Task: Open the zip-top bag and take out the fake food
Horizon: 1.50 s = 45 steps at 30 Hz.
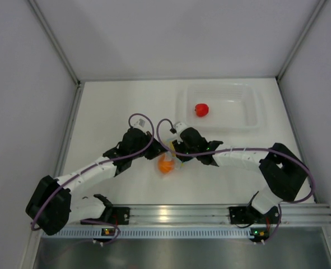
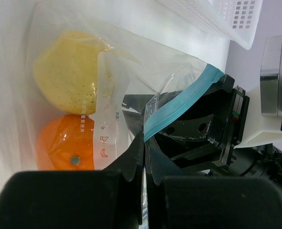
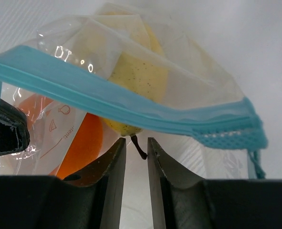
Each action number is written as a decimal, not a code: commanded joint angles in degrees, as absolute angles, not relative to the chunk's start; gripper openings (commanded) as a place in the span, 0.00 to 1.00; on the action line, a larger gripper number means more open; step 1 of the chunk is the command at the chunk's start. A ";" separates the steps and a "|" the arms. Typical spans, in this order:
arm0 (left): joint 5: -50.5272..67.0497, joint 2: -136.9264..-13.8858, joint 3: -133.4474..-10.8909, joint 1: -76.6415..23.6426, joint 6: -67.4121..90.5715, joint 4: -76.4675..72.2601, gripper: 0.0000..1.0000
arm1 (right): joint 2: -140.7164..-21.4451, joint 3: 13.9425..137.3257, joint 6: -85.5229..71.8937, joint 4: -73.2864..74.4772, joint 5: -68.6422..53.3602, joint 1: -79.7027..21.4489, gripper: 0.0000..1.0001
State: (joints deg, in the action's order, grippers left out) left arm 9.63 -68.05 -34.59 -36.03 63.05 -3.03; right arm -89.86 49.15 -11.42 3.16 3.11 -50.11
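Note:
The zip-top bag point(image 1: 168, 161) lies mid-table between both grippers, a clear pouch with a light blue zip strip point(image 3: 117, 102). Inside it are the yellow pear point(image 2: 67, 76) and the orange fruit point(image 2: 64, 145). My left gripper point(image 2: 144, 143) is shut on the bag's plastic edge just below the zip strip point(image 2: 179, 107). My right gripper point(image 3: 136, 143) reaches into the bag's mouth with its jaws a narrow gap apart. The yellow pear's point(image 3: 136, 71) dark stem point(image 3: 140, 147) hangs between them. The red fruit point(image 1: 201, 110) lies in the white tray point(image 1: 249, 109).
The white rigid tray stands at the back right of the white table; its latticed wall point(image 2: 226, 19) shows in the left wrist view. Grey enclosure walls close in both sides and the back. The right gripper's black body point(image 2: 203, 126) sits right behind the bag.

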 commanded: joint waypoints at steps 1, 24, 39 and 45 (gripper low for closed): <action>10.28 -68.73 -35.59 -35.51 61.88 -5.63 0.00 | -90.79 48.95 -10.02 1.23 2.55 -49.75 0.26; 4.66 -66.27 -35.50 -37.79 57.32 -5.28 0.00 | -85.78 54.84 -13.01 11.51 1.41 -50.01 0.00; -18.54 -65.21 -43.85 -44.38 46.06 5.10 0.00 | -79.72 55.99 -13.89 19.43 1.14 -51.50 0.00; -20.74 -69.16 -48.42 -46.93 40.88 5.19 0.00 | -76.82 55.54 -13.97 18.02 2.02 -54.14 0.00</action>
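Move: The yellow fruit lies in the open bag about 3 cm ahead of my right hand, 4 cm left and 2 cm below, with its brown stem already between my parted fingertips. The orange is some 3 cm back, 5 cm left and 3 cm down; the white basket's middle is about 20 cm ahead and 17 cm right. From my left hand, which holds the zip edge, the yellow fruit is 3 cm ahead, 1 cm left and about 10 cm below. I shut my right fingers on the yellow fruit's stem, dipping a touch as they close, then draw it up about 6 cm and some 3 cm back towards my base. My left hand keeps its pinch on the zip edge and, late on, lifts it about 4 cm and slightly forward, rolling some 25 degrees with its left side rising. ##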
